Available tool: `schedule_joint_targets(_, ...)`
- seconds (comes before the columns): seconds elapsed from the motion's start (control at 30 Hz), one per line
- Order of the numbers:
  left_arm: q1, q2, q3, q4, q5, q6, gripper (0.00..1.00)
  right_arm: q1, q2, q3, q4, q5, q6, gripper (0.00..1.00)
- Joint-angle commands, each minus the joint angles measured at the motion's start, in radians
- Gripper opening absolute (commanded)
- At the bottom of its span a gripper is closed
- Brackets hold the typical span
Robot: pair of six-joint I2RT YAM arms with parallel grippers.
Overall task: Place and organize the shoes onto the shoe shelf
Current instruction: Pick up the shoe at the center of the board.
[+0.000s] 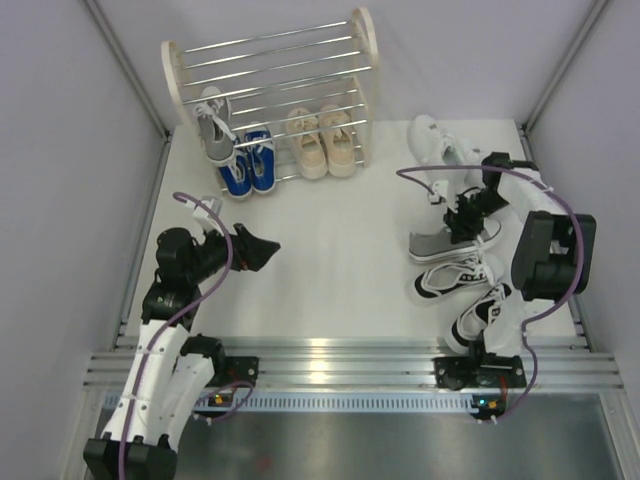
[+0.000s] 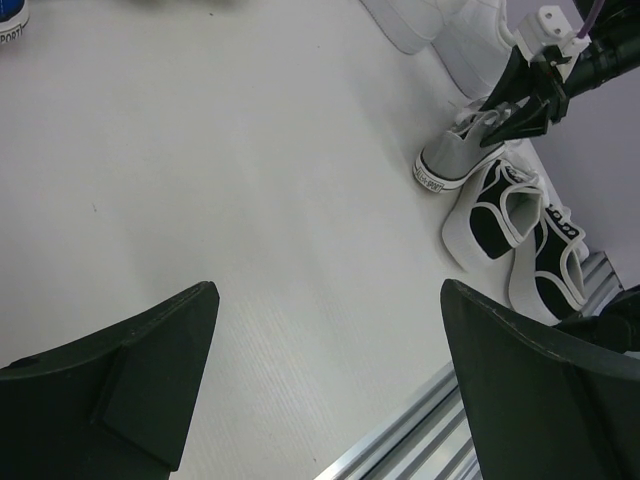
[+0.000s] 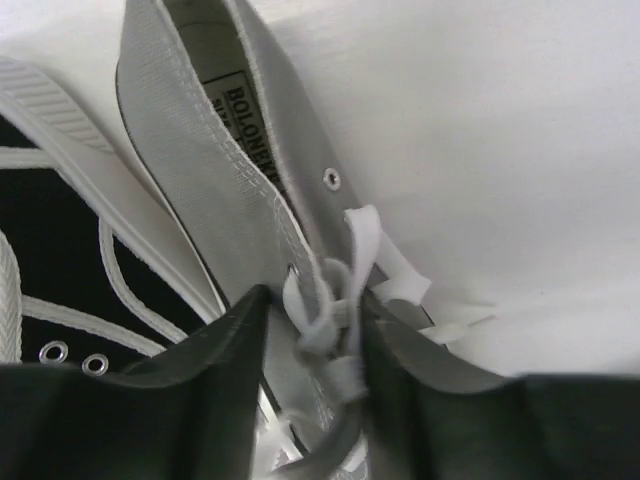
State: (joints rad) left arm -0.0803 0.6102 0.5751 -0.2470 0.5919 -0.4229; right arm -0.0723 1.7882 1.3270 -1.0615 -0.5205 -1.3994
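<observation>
On the table at the right lies a grey shoe (image 1: 440,243) (image 3: 200,150) with white laces. My right gripper (image 1: 468,222) (image 3: 318,305) is closing on its laced upper, one finger on each side of the lace knot. Two black-and-white shoes (image 1: 455,278) (image 2: 500,215) lie just in front of it, and white shoes (image 1: 432,140) behind it. The shoe shelf (image 1: 363,60) stands at the back and holds another grey shoe (image 1: 215,125), a blue pair (image 1: 248,170) and a beige pair (image 1: 322,140). My left gripper (image 1: 265,250) (image 2: 328,300) hangs open over bare table at the left, holding nothing.
Grey walls close in on both sides of the table. An aluminium rail (image 1: 330,360) runs along the near edge by the arm bases. The right arm's cable (image 1: 430,170) loops over the white shoes.
</observation>
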Motion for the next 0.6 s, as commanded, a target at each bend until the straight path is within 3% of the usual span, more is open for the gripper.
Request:
schedule_joint_targets(0.0, -0.001, 0.011, -0.009, 0.037, 0.039, 0.010, 0.98, 0.009, 0.023, 0.052, -0.055, -0.026, -0.087, 0.33)
schedule_joint_targets(0.13, -0.001, 0.028, -0.015, 0.057, 0.071, -0.002, 0.98, 0.009, -0.015, 0.005, -0.046, -0.029, -0.136, 0.07)
schedule_joint_targets(0.2, -0.001, 0.039, -0.018, 0.064, 0.082, -0.007, 0.98, 0.009, -0.032, -0.015, -0.042, -0.027, -0.159, 0.00)
schedule_joint_targets(0.4, -0.004, 0.062, -0.044, 0.132, 0.160, -0.063, 0.98, 0.009, -0.153, -0.031, -0.025, -0.064, -0.165, 0.00)
schedule_joint_targets(0.57, -0.010, 0.147, -0.081, 0.239, 0.296, -0.279, 0.98, 0.020, -0.272, -0.015, -0.031, -0.144, -0.177, 0.00)
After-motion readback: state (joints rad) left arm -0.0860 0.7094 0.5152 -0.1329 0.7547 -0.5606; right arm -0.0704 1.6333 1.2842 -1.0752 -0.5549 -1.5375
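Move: The grey shoe is already between the right hand's half-closed fingers, its middle about 2 cm to the left, 1 cm back and some 4 cm below. A black-and-white shoe lies alongside, about 8 cm back and 1 cm left of that hand; a white shoe lies about 20 cm ahead and 6 cm left. From the left hand, the grey shoe is some 42 cm to the right, 7 cm ahead and 18 cm below. Staying low at first, the right hand shuts its fingers, pinching the throat of the grey shoe by the laces, then goes up about 4 cm with it, swinging its fingertips roughly 10 degrees forward and turning slightly counter-clockwise. The left hand, empty and wide open, drifts about 2.5 cm right and 2 cm down, tipping and turning clockwise. ##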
